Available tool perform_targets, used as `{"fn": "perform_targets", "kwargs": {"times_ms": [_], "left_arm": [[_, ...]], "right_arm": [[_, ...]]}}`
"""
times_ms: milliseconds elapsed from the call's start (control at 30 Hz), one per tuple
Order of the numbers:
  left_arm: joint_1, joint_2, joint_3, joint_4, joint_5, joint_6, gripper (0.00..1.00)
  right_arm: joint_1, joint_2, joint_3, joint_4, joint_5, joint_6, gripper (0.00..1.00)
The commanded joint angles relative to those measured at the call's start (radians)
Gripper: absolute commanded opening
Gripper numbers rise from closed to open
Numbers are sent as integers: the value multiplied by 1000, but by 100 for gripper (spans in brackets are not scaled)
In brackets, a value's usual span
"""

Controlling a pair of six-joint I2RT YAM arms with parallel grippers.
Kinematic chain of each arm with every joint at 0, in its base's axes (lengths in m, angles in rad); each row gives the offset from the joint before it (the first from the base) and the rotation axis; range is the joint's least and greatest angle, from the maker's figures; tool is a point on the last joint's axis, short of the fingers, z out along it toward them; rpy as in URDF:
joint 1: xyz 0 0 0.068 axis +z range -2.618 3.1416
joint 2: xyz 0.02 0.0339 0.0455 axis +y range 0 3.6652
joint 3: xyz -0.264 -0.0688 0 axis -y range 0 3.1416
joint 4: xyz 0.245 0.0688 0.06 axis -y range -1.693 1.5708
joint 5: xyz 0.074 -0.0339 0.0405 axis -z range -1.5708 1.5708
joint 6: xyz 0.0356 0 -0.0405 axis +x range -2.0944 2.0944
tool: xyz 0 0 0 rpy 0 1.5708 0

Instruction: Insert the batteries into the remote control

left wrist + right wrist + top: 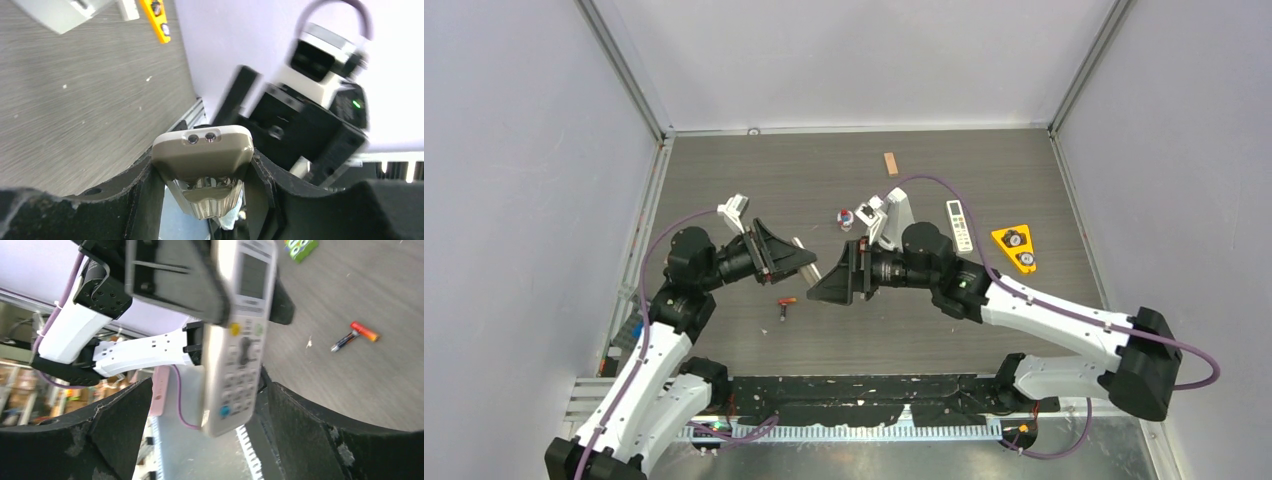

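Observation:
My left gripper [782, 256] is shut on the remote control [805, 264], a long slim bar held up off the table. The left wrist view shows its grey-brown end [202, 150] clamped between both fingers. In the right wrist view its white face [240, 335] shows a display and buttons. My right gripper [839, 275] faces the left one and stands open [205, 402]. The remote's free end hangs between its fingers, close to the right one, with a gap on the left. Two small batteries [786, 303] with red-orange ends lie on the table [356, 336] below the grippers.
Behind the grippers stand a grey pyramid-shaped metronome [895, 215], a shorter white remote [960, 225] and a yellow triangular piece [1016, 248]. A small red-and-white item sits between the arms, a wooden strip [890, 163] further back. Walls close in the table.

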Motion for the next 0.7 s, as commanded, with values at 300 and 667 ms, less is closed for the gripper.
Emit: {"fn": "perform_targets", "kwargs": {"times_ms": [300, 667], "left_arm": [[-1, -18, 39, -323, -206, -73, 0], [-1, -73, -2, -264, -194, -40, 47]], "right_arm": [[212, 105, 187, -292, 518, -348, 77], [223, 59, 92, -184, 518, -224, 8]]}}
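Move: The remote is still held in the left hand near its screen end, its middle 2 cm back, 1 cm right and 1 cm below that grip. From the right hand, empty and open, the remote's middle is about 4 cm ahead, 3 cm left and 1 cm lower, its button end nearest. The loose batteries lie roughly 5 cm ahead, 11 cm left and 27 cm below the right hand; the metronome some 22 cm ahead, 15 cm right and 20 cm below. Downward with both hands: the left keeps its grip and lowers the remote about 5.5 cm, easing some 2 cm left and rolling its forward side down about 20 degrees. The right lifts slightly, then sinks with it to end about 7 cm lower and 2 cm left, tipping its fingers down some 20 degrees while they close and pinch the button end across its thickness. ##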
